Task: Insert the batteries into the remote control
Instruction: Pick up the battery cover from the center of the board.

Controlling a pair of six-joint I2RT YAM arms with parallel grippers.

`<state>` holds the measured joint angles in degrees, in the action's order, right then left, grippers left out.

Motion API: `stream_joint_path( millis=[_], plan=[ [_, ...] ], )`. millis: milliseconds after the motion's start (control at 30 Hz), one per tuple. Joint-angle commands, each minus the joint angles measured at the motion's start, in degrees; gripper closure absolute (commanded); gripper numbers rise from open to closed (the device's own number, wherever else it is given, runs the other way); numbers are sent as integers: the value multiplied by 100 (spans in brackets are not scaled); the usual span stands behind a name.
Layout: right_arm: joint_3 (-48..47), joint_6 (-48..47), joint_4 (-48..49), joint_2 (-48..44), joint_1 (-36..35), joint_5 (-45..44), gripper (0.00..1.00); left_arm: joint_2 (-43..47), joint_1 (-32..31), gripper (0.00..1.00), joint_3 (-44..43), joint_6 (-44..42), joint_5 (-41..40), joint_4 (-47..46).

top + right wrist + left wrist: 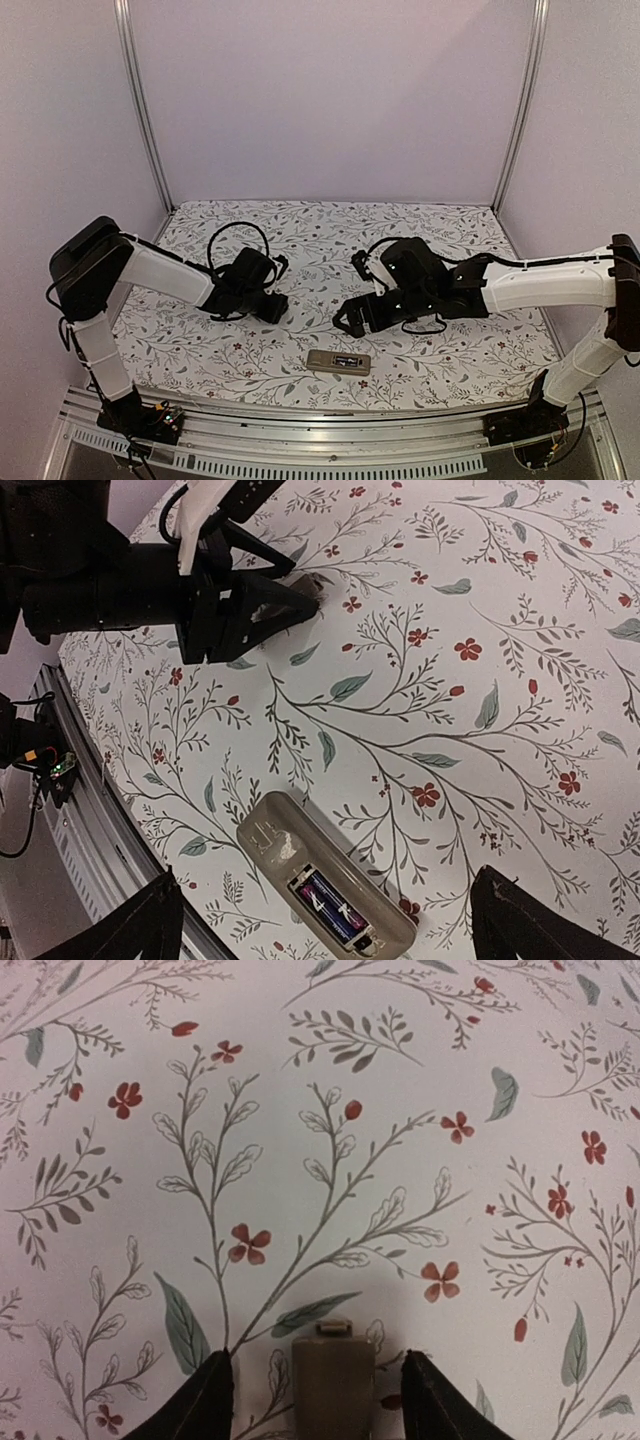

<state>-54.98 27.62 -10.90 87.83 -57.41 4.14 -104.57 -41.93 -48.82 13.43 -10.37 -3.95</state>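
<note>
The remote control [290,845] lies tan back up near the table's front edge, also seen in the top view as the remote control [338,362]. Dark bluish batteries [327,907] lie side by side in its open recess. My right gripper [328,900] hangs above it, open wide, its fingers well clear on both sides. A small tan cover panel [333,1385] lies flat on the cloth between the fingers of my left gripper [318,1385]. Those jaws stand open, with a gap on each side of the panel. The left gripper [270,600] points down at the table.
A flowered cloth [300,240] covers the table. A metal rail [330,440] runs along the near edge, close to the remote. Both arms reach inward toward the middle, the right gripper [348,318] about a hand's width from the left gripper [275,308].
</note>
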Motion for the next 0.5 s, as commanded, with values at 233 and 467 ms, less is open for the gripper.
stream_joint_path(
  millis=[233,467],
  plan=[
    [170,-89,114,-253,10,-155,1,-182,97,65,149,113,571,306],
    [147,-89,112,-227,10,-169,1,-35,89,73,253,31,559,188]
  ],
)
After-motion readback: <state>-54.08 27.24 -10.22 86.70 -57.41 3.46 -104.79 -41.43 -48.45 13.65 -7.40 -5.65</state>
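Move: The battery cover lies flat on the board right at the left fingertips, about 1 cm below the hand point and already between the open pads. From the left hand, the remote lies some 17 cm back and 13 cm to the right, at about the same height. From the right hand, the cover is roughly 12 cm ahead, 16 cm to the left and 12 cm lower. Already down at the board, the left hand stays low over the battery cover, easing only about half a centimetre to its right and rolling slightly, so the cover comes to sit centred between the pads. Meanwhile its fingers close steadily from a bit over half open to roughly a quarter, clear of the cover's long sides at first and ending against both of them in a pinch across its width, with no lift yet. ##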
